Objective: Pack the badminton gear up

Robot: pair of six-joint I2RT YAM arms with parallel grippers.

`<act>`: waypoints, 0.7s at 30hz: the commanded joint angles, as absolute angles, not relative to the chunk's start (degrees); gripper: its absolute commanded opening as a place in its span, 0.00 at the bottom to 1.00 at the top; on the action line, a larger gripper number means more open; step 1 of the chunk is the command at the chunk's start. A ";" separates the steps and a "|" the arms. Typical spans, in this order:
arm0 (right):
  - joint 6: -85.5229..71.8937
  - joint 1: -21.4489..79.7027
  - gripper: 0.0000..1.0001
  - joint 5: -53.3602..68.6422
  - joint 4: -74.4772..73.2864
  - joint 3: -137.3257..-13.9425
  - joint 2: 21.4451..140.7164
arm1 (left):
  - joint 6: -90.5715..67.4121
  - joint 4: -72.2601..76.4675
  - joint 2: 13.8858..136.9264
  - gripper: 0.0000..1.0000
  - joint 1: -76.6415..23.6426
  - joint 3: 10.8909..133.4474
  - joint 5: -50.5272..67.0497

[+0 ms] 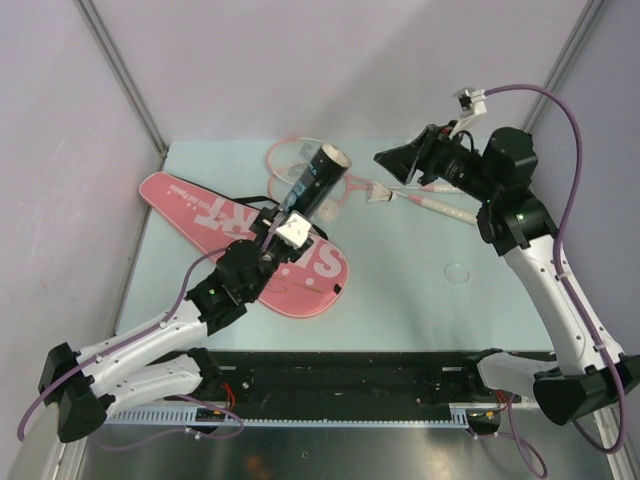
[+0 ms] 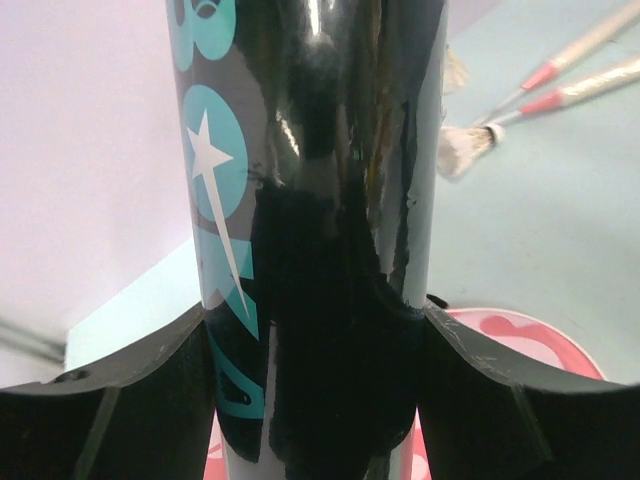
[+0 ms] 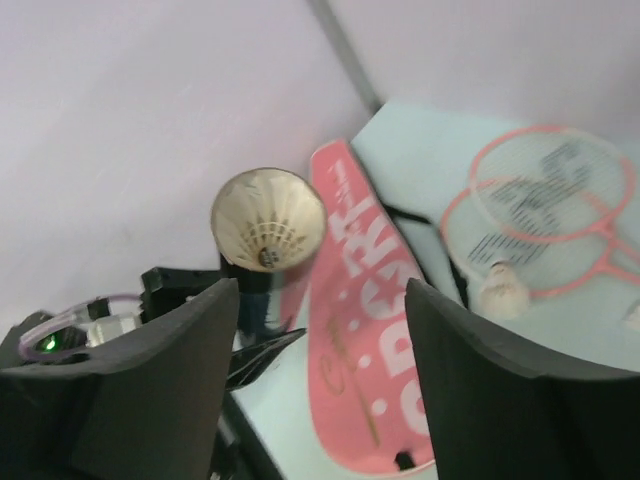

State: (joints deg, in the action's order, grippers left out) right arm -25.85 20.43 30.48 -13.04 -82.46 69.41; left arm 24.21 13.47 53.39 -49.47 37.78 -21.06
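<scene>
My left gripper (image 1: 288,226) is shut on the dark cylindrical tube (image 1: 318,180) with teal print and holds it tilted above the pink bag (image 1: 200,205). The tube fills the left wrist view (image 2: 310,200) between my jaws. In the right wrist view the tube's open mouth (image 3: 268,222) shows a white shuttlecock inside. My right gripper (image 1: 392,165) is open and empty, in the air to the right of the tube's mouth. Another shuttlecock (image 1: 381,192) lies on the table beside the racket shafts. Two pink-framed rackets (image 1: 290,155) lie at the back, their white handles (image 1: 440,205) pointing right.
The pink bag (image 3: 370,300) lies flat with white lettering, a black strap beside it. The racket heads (image 3: 540,190) and the loose shuttlecock (image 3: 503,290) show in the right wrist view. Pale walls close in on the table's left, back and right.
</scene>
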 commanded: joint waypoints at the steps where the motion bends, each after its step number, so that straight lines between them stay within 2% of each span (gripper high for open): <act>1: -30.74 19.07 0.77 18.32 -4.49 -78.50 66.62 | 24.26 19.60 54.22 0.13 -49.22 41.84 -31.73; 2: -31.81 18.90 0.83 9.84 -5.09 -76.57 66.36 | 24.26 19.60 54.40 0.13 -49.22 41.92 -32.16; 4: -34.09 18.90 0.84 0.75 -6.23 -75.07 67.14 | 24.17 19.60 54.75 0.13 -49.13 42.27 -33.74; 5: -34.97 19.33 0.84 -8.26 -8.68 -74.71 68.45 | 24.00 19.60 54.58 0.13 -49.13 42.28 -34.18; 9: -36.82 19.86 0.87 -15.90 -10.72 -74.62 81.95 | 23.73 19.86 52.91 0.14 -48.96 42.01 -34.54; 10: -38.65 19.86 0.97 -15.82 -10.29 -74.79 84.35 | 23.56 20.04 52.65 0.14 -48.96 41.92 -35.06; 11: -39.80 19.95 1.00 -16.34 -10.81 -75.32 86.81 | 23.64 20.13 51.95 0.14 -48.96 41.75 -35.24; 15: -36.66 23.98 1.00 -19.93 -11.59 -79.62 98.41 | 23.55 21.09 50.36 0.14 -48.96 41.05 -35.07; 18: -33.58 26.19 1.00 -27.93 -19.58 -89.97 109.31 | 23.38 21.09 49.66 0.14 -48.96 40.96 -34.72; 21: -31.82 27.95 0.92 -32.16 -25.04 -99.47 119.24 | 23.12 21.18 49.05 0.14 -48.96 40.78 -33.75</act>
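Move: The shuttlecock lying by the racket shafts is about 23 cm ahead of the empty right hand, some 6 cm to its right and roughly 40 cm below. The shuttlecock on the racket strings lies about 17 cm to the left of it and 6 cm nearer; the lower racket handle is some 20 cm to its right and 6 cm nearer. From the left hand, which holds the tube, the shuttlecock by the shafts is about 26 cm ahead, 29 cm right and 24 cm below. The right hand leaves the tube's side and dives some 33 cm down and about 18 cm forward towards the shuttlecock by the racket shafts, swinging a little right first and easing partly back left, while the wrist turns clockwise and tips from level to point forward and steeply down, the fingers spreading nearly fully open around nothing. The left hand keeps its grip on the black tube and carries it a few centimetres left and up, turning slightly counter-clockwise. ##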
